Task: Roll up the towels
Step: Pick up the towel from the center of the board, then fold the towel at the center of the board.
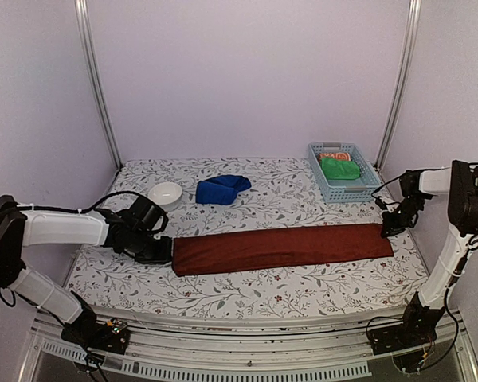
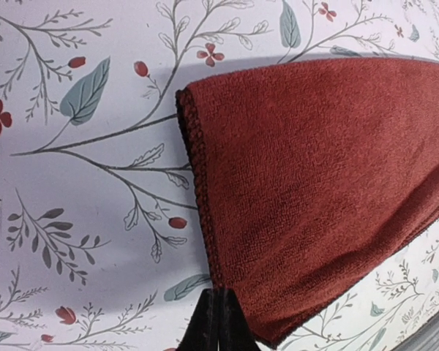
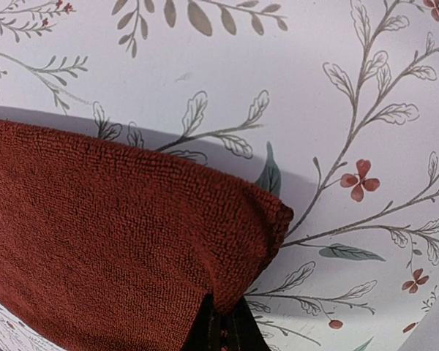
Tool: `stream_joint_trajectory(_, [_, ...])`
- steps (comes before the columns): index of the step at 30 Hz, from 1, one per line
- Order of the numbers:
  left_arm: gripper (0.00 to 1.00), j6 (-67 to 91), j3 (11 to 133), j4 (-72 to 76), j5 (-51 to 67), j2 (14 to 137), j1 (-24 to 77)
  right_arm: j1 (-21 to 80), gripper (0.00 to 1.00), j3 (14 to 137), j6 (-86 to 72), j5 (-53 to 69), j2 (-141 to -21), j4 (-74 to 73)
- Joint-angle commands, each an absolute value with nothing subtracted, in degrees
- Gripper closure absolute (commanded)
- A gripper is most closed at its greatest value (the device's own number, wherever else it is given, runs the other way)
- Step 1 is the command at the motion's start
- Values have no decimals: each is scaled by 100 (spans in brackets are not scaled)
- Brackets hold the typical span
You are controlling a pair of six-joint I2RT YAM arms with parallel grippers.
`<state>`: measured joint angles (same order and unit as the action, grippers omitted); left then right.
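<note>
The brick-red towel (image 1: pixel 283 247) lies stretched flat in a long strip across the middle of the floral table. My left gripper (image 1: pixel 164 251) is at its left end, jaws pinched together on the towel's edge (image 2: pixel 214 281). My right gripper (image 1: pixel 389 225) is at the right end, shut on the towel's corner (image 3: pixel 238 296), which bunches between the fingers. The royal blue towel (image 1: pixel 221 189) lies crumpled at the back, left of centre, away from both grippers.
A white bowl (image 1: pixel 166 193) sits left of the blue towel. A light blue basket (image 1: pixel 342 189) at the back right holds a green cloth (image 1: pixel 339 168) and an orange patterned cloth (image 1: pixel 333 156). The enclosure walls stand close on both sides.
</note>
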<state>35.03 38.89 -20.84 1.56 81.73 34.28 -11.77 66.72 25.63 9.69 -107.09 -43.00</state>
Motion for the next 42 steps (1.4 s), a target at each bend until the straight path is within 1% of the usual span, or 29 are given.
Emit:
stream_joint_trajectory(1, [94,3400,4064,-2252,-47,8018,3400,-1261,97,6574,2560,968,-10663,-4407])
stream_joint_trajectory(6, [93,3304,4078,-2281,-132,8026,3294,-1509,97,7053,2687,1006,-10168,-4898])
stream_joint_trajectory(16, [93,3172,4232,-2206,-7,8261,3226,-2138,97,8235,3233,676,-10066,-5939])
stream_joint_trajectory(18, [92,3144,4267,-2191,7,8324,3226,-2149,97,8424,3290,803,-10054,-6223])
stream_joint_trajectory(20, [92,3111,4314,-2189,8,8384,3226,-2132,97,8548,3322,1197,-10069,-6538])
stream_joint_trajectory(24, [92,3085,4396,-2173,5,8523,3217,-1848,97,8269,3487,1832,-9945,-6901])
stream_joint_trajectory(26, [92,3097,4424,-2152,21,8596,3217,-1679,97,8045,3409,1935,-9852,-6909])
stream_joint_trajectory(28, [92,3105,4446,-2102,72,8693,3212,-1530,97,7961,3254,2354,-9864,-7003])
stream_joint_trajectory(33, [92,3148,4474,-1954,293,8969,3217,-1079,97,7981,2989,3289,-10089,-7188])
stream_joint_trajectory(37, [92,3164,4481,-1842,413,9074,3225,-486,97,8086,2690,3699,-10186,-6984])
stream_joint_trajectory(42, [92,3192,4500,-1839,423,9131,3234,-47,97,8577,2516,4121,-10500,-7016])
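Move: The right hand already pinches the red towel's right edge close to the board, a few centimetres nearer than its far corner; the towel's middle lies about 41 cm to this hand's left and 5 cm back, about 1 cm lower. The blue basket is some 27 cm ahead and 10 cm left, and the folded blue towel roughly 21 cm ahead and 66 cm left. From the left hand, at the red towel's left edge, that middle is about 43 cm right, 5 cm ahead and 2 cm lower. Keeping its pinch on the red towel's right edge, the right hand raises it about 10 cm while going some 7 cm right, then turns back and carries the edge about 19 cm left over the towel, drifting slightly back as its fingers tilt some 25 degrees to point down and left. The left fingers, at the towel's left edge at first, part slightly and that hand eases about 2 cm forward, then down, clear of the cloth. ##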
